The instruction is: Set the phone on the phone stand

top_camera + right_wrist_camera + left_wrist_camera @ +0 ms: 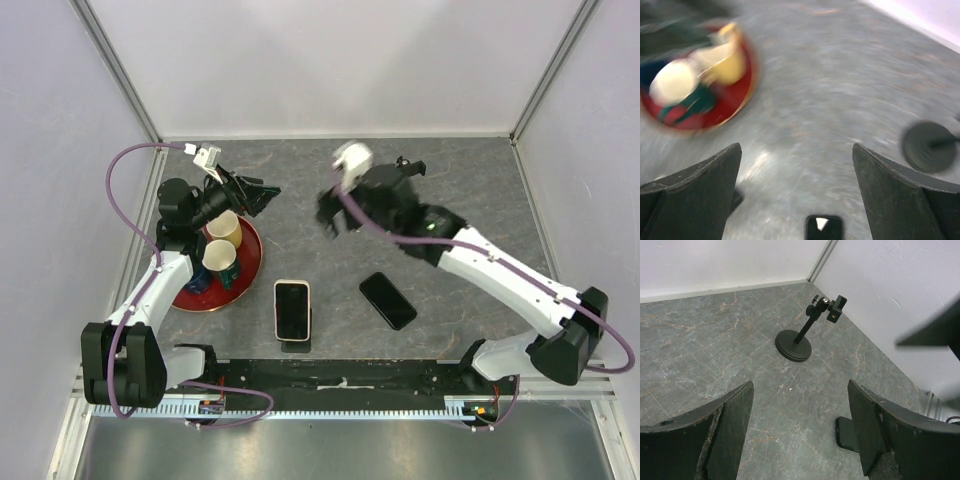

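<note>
Two phones are near the table's front: a white-cased phone (292, 310) propped on a small black stand and a black phone (388, 300) lying flat. The black phone stand (801, 337) stands upright near the back corner with its clamp (829, 308) empty. From above, only its clamp head (408, 166) seems to show behind the right arm. My right gripper (332, 215) hovers open over mid-table, nothing between its fingers (796, 146). Its blurred view shows a dark phone (823, 227) below and the stand's base (927, 146) to the right. My left gripper (262, 193) is open and empty (800, 382), and a black phone's corner (847, 434) peeks past its right finger.
A red plate (250, 270) holding cups (224, 228) sits at the left under the left arm, and shows blurred in the right wrist view (740, 107). White walls enclose the back and both sides. The right arm's blurred shape (935, 330) crosses the left wrist view.
</note>
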`<action>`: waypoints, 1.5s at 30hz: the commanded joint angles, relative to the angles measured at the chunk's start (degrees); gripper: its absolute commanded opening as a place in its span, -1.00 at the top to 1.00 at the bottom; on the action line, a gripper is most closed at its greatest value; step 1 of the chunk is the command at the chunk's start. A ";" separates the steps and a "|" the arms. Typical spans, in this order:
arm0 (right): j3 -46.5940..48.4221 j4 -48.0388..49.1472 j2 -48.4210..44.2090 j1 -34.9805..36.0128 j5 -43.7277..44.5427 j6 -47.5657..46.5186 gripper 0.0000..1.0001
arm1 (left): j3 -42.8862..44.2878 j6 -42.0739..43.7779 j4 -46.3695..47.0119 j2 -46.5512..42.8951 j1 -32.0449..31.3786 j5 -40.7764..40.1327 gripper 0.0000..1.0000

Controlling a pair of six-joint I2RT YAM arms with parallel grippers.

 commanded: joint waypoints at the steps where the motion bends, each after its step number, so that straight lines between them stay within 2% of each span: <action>1: -4.50 7.99 -3.62 -14.47 12.62 19.25 -0.96 | 1.04 -1.01 2.73 0.22 0.37 0.88 -0.64; 5: -3.99 7.30 -0.91 -22.04 17.83 20.18 -0.96 | 0.95 -1.18 3.08 0.40 0.37 1.06 -0.64; 9: 1.45 2.56 8.65 -30.21 12.22 15.79 -0.96 | 0.95 -1.18 3.17 0.49 0.37 1.06 -0.64; 10: 3.64 2.02 9.98 -30.92 9.94 13.34 -0.83 | 0.95 -1.10 3.25 0.57 0.37 1.14 -0.64; 12: 5.23 0.45 13.14 -32.24 8.17 11.39 -0.69 | 1.03 -1.10 3.34 0.84 0.37 1.06 -0.64; 15: 10.59 -3.85 16.93 -32.25 9.30 8.23 -0.45 | 1.04 -1.44 3.69 1.19 0.37 1.41 -0.64; 18: 10.78 -3.61 17.64 -32.25 10.62 6.37 -0.27 | 1.12 -2.06 4.48 1.45 0.37 1.76 -0.64; 19: 10.69 -3.52 17.64 -32.25 11.15 6.02 -0.12 | 1.04 -2.24 4.57 1.63 0.37 1.93 -0.64; 20: 10.69 -3.26 17.56 -32.25 11.41 5.67 -0.06 | 1.04 -2.24 4.75 1.72 0.37 2.02 -0.64; 24: 10.87 -2.73 18.08 -32.25 11.07 5.76 0.05 | 1.12 -3.29 5.63 2.51 0.37 2.46 -0.64; 29: 11.22 -2.82 19.31 -31.73 10.62 6.02 0.07 | 1.04 -3.38 5.98 2.51 0.37 2.90 -0.64; 32: 11.40 -2.90 19.66 -30.85 12.11 5.93 0.16 | 1.03 -3.29 5.98 2.68 0.37 2.73 -0.64; 33: 11.40 -2.90 19.84 -30.58 12.21 5.85 0.27 | 1.04 -3.38 5.98 2.68 0.37 2.73 -0.64; 35: 11.48 -3.17 20.10 -29.71 13.17 5.67 0.33 | 1.12 -3.38 6.07 2.86 0.37 2.81 -0.64; 41: 11.31 -3.78 20.89 -27.16 17.30 4.97 0.30 | 1.04 -3.38 6.07 2.86 0.37 2.90 -0.64; 44: 11.22 -3.87 21.33 -26.72 18.09 4.96 0.35 | 1.12 -3.38 6.07 2.77 0.37 2.90 -0.64; 45: 11.31 -3.78 21.33 -26.71 18.18 5.05 0.55 | 1.04 -3.38 6.07 2.77 0.37 2.90 -0.64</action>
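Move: The phone stand with the black clamp head, still empty, stands about 21 cm ahead of the right hand and 18 cm to its right, its middle some 18 cm lower. The black phone lies flat about 7 cm back and 12 cm to the right of that hand, 28 cm down; the phone already on its stand is about 14 cm back, 7 cm left and 19 cm below. From the left hand, the empty stand is some 12 cm ahead, 31 cm to the right and 18 cm lower. With nothing in its fingers, the right hand swings fast forward and to the right, about 20 cm each way, turning some 45 degrees clockwise, then sinks roughly 10 cm towards the clamp head of the empty stand while the wide-open fingers begin to close. It hovers there as they narrow to about a third open, then creeps 2 to 3 cm back to the left, ending with the fingertips close by the clamp's left end; contact can't be made out. ##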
